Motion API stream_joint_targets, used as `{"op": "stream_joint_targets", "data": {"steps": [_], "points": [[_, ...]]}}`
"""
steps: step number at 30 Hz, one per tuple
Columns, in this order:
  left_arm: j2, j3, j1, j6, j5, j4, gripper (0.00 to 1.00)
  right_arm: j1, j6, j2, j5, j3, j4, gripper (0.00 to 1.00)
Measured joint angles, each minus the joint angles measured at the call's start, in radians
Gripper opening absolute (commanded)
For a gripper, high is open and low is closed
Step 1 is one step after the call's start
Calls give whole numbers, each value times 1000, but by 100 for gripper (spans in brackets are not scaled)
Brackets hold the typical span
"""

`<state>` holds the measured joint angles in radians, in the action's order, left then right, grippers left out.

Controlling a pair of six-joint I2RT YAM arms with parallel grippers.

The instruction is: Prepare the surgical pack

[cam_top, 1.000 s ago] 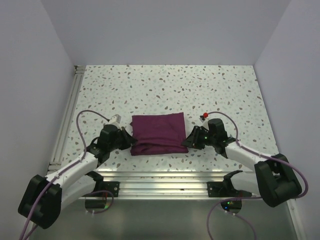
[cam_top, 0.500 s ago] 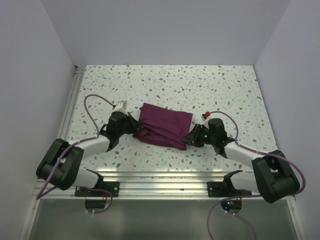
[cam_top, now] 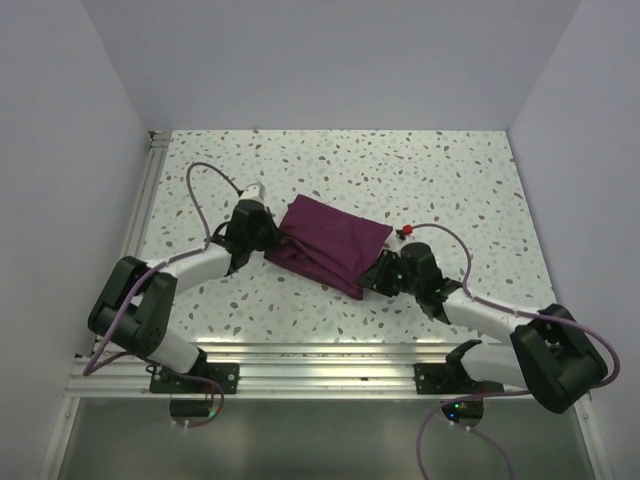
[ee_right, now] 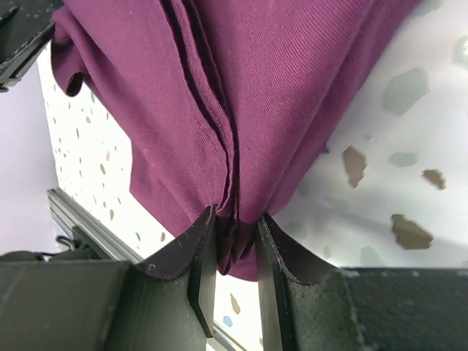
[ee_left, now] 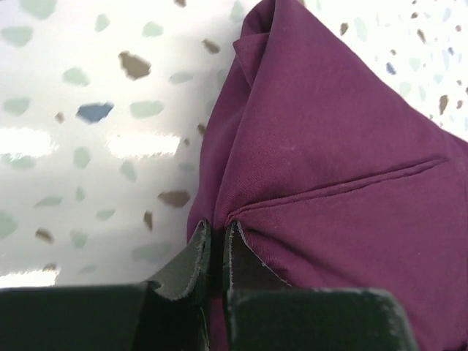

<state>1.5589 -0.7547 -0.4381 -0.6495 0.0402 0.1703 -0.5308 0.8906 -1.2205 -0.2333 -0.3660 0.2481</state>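
The surgical pack (cam_top: 332, 243) is a folded purple-maroon cloth bundle lying skewed near the table's middle. My left gripper (cam_top: 270, 240) is shut on the bundle's left corner; in the left wrist view the fingertips (ee_left: 217, 232) pinch a thin fold of the pack (ee_left: 329, 161). At the near right corner my right gripper (cam_top: 375, 278) is shut on the pack. The right wrist view shows several stacked layers of the pack (ee_right: 234, 102) bunched between its fingers (ee_right: 234, 218). No tray shows.
A speckled white tabletop (cam_top: 330, 170) lies under the bundle. An aluminium rail (cam_top: 135, 230) runs along the left edge and another (cam_top: 320, 365) along the near edge. White walls (cam_top: 60, 150) enclose the sides and back.
The pack has been turned clockwise and shifted away from me. My left gripper moved up and right with its corner. My right gripper stayed roughly in place, holding its corner.
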Motion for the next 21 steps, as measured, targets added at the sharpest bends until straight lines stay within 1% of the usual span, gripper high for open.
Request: {"op": "stream_joint_targets", "data": {"steps": [4, 5, 6, 7, 9, 11, 12, 14, 16, 17, 18, 21], "points": [[-100, 63, -2, -1, 21, -84, 1, -44, -2, 39, 39, 0, -41, 25], [-121, 79, -2, -3, 19, -95, 4, -48, -4, 54, 47, 0, -57, 27], [-138, 92, -3, -4, 16, -104, 14, -52, -7, 73, 56, 1, -76, 28], [-154, 102, -3, -6, 12, -113, 18, -53, -13, 93, 63, 3, -97, 31], [-180, 116, -8, -10, 8, -137, 28, -57, -26, 127, 74, 3, -142, 40], [-201, 119, -10, -11, 9, -171, 32, -58, -47, 154, 86, 1, -186, 43], [-214, 119, -10, -11, 10, -196, 35, -58, -58, 162, 89, -5, -212, 48], [-243, 119, -10, -11, 16, -241, 38, -58, -88, 164, 95, -31, -264, 53], [-291, 117, -10, -11, 33, -304, 45, -58, -126, 164, 106, -72, -328, 59], [-314, 115, -10, -11, 43, -331, 52, -58, -150, 164, 111, -96, -359, 61], [-340, 111, -10, -8, 58, -367, 54, -58, -172, 164, 113, -119, -382, 62], [-418, 86, -10, -11, 106, -474, 56, -58, -244, 166, 119, -191, -448, 62]]}}
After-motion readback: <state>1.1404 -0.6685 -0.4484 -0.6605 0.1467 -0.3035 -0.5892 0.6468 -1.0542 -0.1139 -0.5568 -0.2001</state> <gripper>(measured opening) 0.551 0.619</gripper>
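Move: My left hand is shut on the left end of the folded cloth edge; the wrapped surgical pack's middle lies about 13 cm to its right and about level fore and aft. The pack's far-left corner is some 11 cm ahead and 4 cm to the right. My right hand pinches the near-right end; from it the pack's middle is roughly 9 cm ahead and 10 cm left, the near-right corner about 4 cm back and 3 cm left. I keep both pinches and draw the cloth edge back towards my bases, my left hand pulling about 5 cm and a little left, my right only some 2 cm. Then I open both grippers and let go. The left carries on back and left while rising about 3 cm; the right edges rightward, then lifts about 3 cm, rolling its left side down some 15 degrees. ##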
